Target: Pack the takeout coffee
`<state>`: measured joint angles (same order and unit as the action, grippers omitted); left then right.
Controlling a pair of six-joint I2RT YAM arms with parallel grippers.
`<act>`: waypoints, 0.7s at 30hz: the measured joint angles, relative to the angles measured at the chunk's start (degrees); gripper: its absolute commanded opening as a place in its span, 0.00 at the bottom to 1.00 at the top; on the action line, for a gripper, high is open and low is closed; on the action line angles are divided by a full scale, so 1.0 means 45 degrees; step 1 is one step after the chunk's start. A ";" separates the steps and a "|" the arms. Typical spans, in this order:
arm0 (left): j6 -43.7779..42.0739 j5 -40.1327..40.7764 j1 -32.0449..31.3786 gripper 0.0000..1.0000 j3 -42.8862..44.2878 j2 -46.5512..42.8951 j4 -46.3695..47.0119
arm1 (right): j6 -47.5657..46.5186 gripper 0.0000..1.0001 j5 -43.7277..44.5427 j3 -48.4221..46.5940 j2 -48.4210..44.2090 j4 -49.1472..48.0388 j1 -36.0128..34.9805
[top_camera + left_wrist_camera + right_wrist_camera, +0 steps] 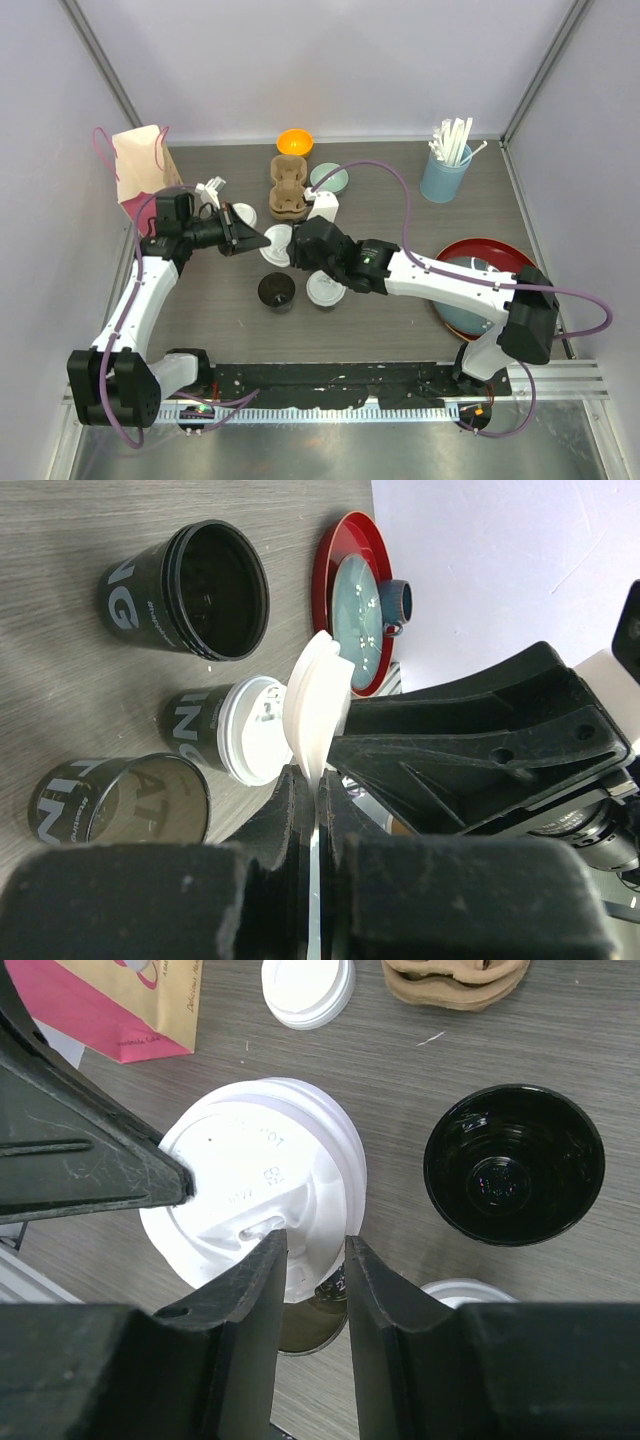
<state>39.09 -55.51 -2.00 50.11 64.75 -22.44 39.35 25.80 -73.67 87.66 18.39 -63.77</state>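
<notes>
My left gripper (318, 780) is shut on the rim of a white lid (318, 715), holding it on edge above the table. In the right wrist view this lid (255, 1195) hovers over a black cup. My right gripper (315, 1245) stands over the lid's near rim with its jaws partly apart and a gap showing between them. An empty black cup (277, 290) and a lidded takeout coffee (325, 290) stand side by side in front. The left gripper (258, 240) and the right gripper (300, 250) meet at the lid.
A brown pulp cup carrier (289, 187) lies behind the cups, with an orange bowl (295, 142) and a teal bowl (329, 178) nearby. A spare white lid (240, 215) and a paper bag (140, 175) are at the left. A blue tumbler of straws (445, 170) and a red plate (480, 250) are at the right.
</notes>
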 measured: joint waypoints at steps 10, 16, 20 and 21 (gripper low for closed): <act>0.0209 0.0126 0.0034 0.00 -0.0262 0.0000 0.0189 | -0.0141 0.01 0.0073 -0.0005 0.0452 -0.0092 0.0058; 0.0219 0.0350 0.0049 0.00 -0.0374 0.0005 0.0257 | -0.0350 0.01 0.0311 0.0063 0.0418 -0.0325 0.0092; 0.0204 0.0384 0.0049 0.11 -0.0408 0.0005 0.0253 | -0.0588 0.01 0.0384 0.0287 0.0267 -0.0559 0.0087; 0.0165 0.0413 0.0049 0.28 -0.0408 0.0005 0.0233 | -0.0699 0.01 0.0389 0.0330 0.0214 -0.0602 0.0087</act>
<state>39.83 -53.65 -1.78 48.27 64.77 -21.39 36.21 27.55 -72.18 88.62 15.68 -63.37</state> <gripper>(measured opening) 0.042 0.037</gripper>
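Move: The left fingers already hold the nested white lids by the edge, their middle about 3 cm to that hand's right and 1 cm back. From the right hand, open a third and just off the lids' near right rim, that middle lies some 3 cm ahead and 3 cm left. Below, the clear empty cup stands roughly 4 cm left and 2 cm back of the right hand, the black cup 6 cm ahead and 5 cm right, and the lidded cup 4 cm back and 6 cm right, all about 11 cm lower. The right hand sinks about 1.5 cm onto the lids' near right rim, then edges some 1 cm forward and comes up a touch while its fingers close nearly shut and pinch the rim beside the sip opening. The left hand keeps its shut grip on the opposite edge and settles about 1 cm lower, barely turning, so that the lids end up held between both hands. ##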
